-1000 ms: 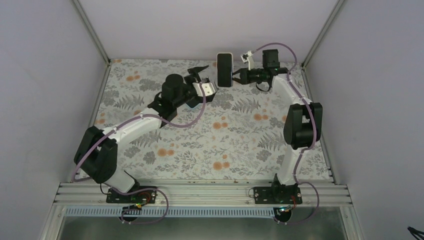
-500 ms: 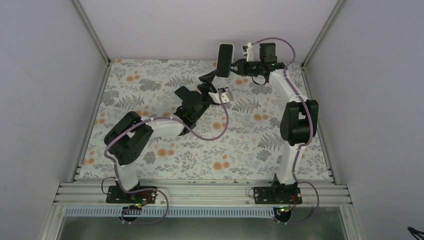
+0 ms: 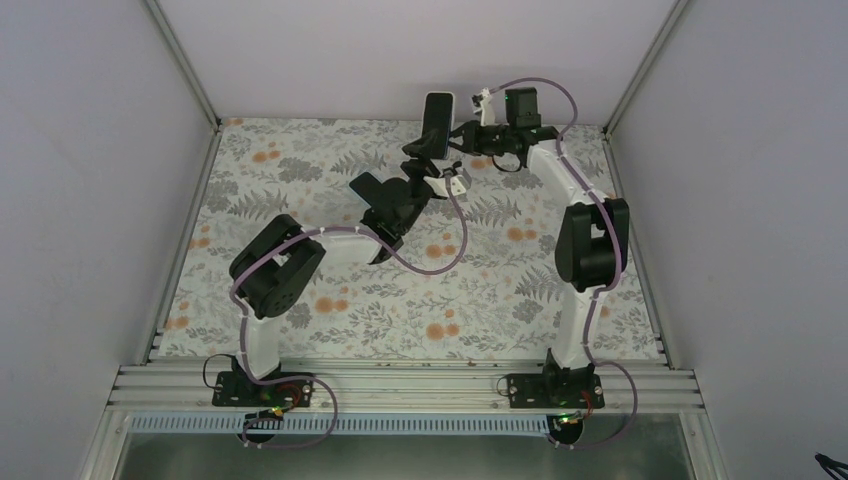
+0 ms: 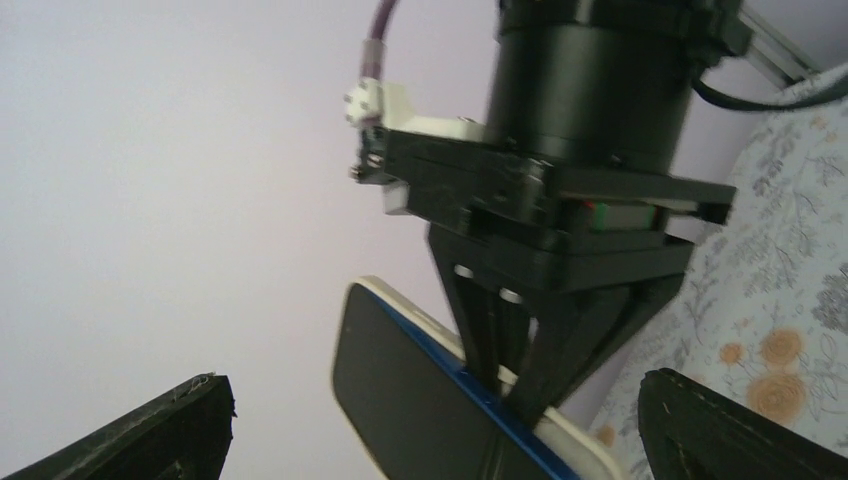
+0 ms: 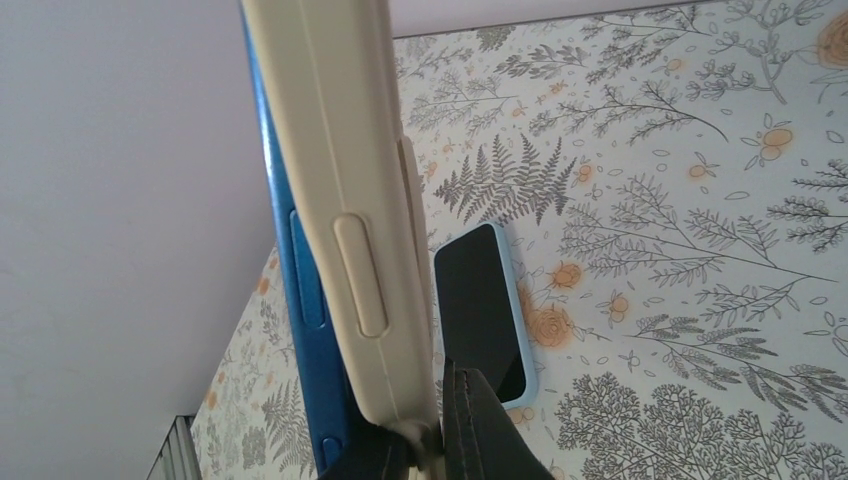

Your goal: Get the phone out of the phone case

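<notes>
The phone [image 3: 436, 122], with a black screen and a blue frame [image 5: 292, 300], sits in a cream phone case [image 5: 345, 190]. It is held up in the air at the back of the table. My right gripper [image 3: 453, 138] is shut on the case's edge, with its black fingers [image 5: 480, 430] pinching the cream rim. The blue frame stands a little proud of the case along one long side. My left gripper [image 3: 431, 160] is open just in front of the phone [image 4: 420, 400]. Its fingers [image 4: 150, 435] are spread wide on either side and touch nothing.
A second phone in a light blue case [image 5: 482, 310] lies screen up on the floral tablecloth [image 3: 500, 290] below the held phone. The back wall [image 3: 400, 50] is close behind both grippers. Metal frame posts stand at the back corners.
My left arm has folded and swung its gripper right and back, up to the phone. My right gripper has carried the phone a little left and toward the back wall, tilting it.
</notes>
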### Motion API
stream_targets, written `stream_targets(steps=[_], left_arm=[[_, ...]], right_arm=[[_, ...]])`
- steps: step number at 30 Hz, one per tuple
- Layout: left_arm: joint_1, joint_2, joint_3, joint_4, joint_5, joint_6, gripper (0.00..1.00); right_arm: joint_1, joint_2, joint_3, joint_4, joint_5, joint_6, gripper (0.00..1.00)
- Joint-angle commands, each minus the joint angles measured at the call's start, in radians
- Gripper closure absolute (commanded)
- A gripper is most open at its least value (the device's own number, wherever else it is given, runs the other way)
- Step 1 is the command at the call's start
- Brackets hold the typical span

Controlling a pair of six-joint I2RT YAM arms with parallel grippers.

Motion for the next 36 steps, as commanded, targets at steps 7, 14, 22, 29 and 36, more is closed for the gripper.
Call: stream_targets(steps=[7,14,22,29,36], left_arm=[[0.045,0.035,0.024,0.054,-0.017,-0.003,0.02],[0.063,-0.004,-0.003,0.023,0.012,-0.018,0.01],[0.078,0.034,0.042,0.014,-0.016,-0.012,0.02],[0.089,0.074,0.086,0.079,-0.098,0.044,0.09],[0.123,0.148,0.147,0.196,-0.161,0.120,0.26]], right_arm=[[0.010,-0.091,-0.008,0.077,-0.009,0.011,0.96],[0.011,-0.080,-0.002,0.083,-0.018,0.015,0.96],[0.031,-0.090,-0.015,0.092,-0.035,0.021,0.96],[0.035,-0.103,-0.043,0.081,-0.019,0.008,0.96],[0.038,-0.150,-0.098,0.077,-0.018,0.000,0.96]])
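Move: The phone, still in its beige case, is tilted up and forward with the screen facing back. Its middle is about 6 cm ahead of the left hand, 2 cm right and 2 cm higher. From the right hand, which pinches the case's right rim, that middle is some 4 cm left, 2 cm ahead and 2 cm up. The blue-rimmed phone lies on the table about 7 cm ahead of the left hand, 13 cm left and 27 cm below. The left hand, jaws wide, dips about 2 cm, then carries on forward at the phone for some 5 cm in all while edging 2-3 cm left, turning slightly counter-clockwise and bringing its open fingers farther in around the phone and case, and only at the end begins to close them to about three quarters. The right hand keeps its pinch on the case rim and rises a centimetre or two. ##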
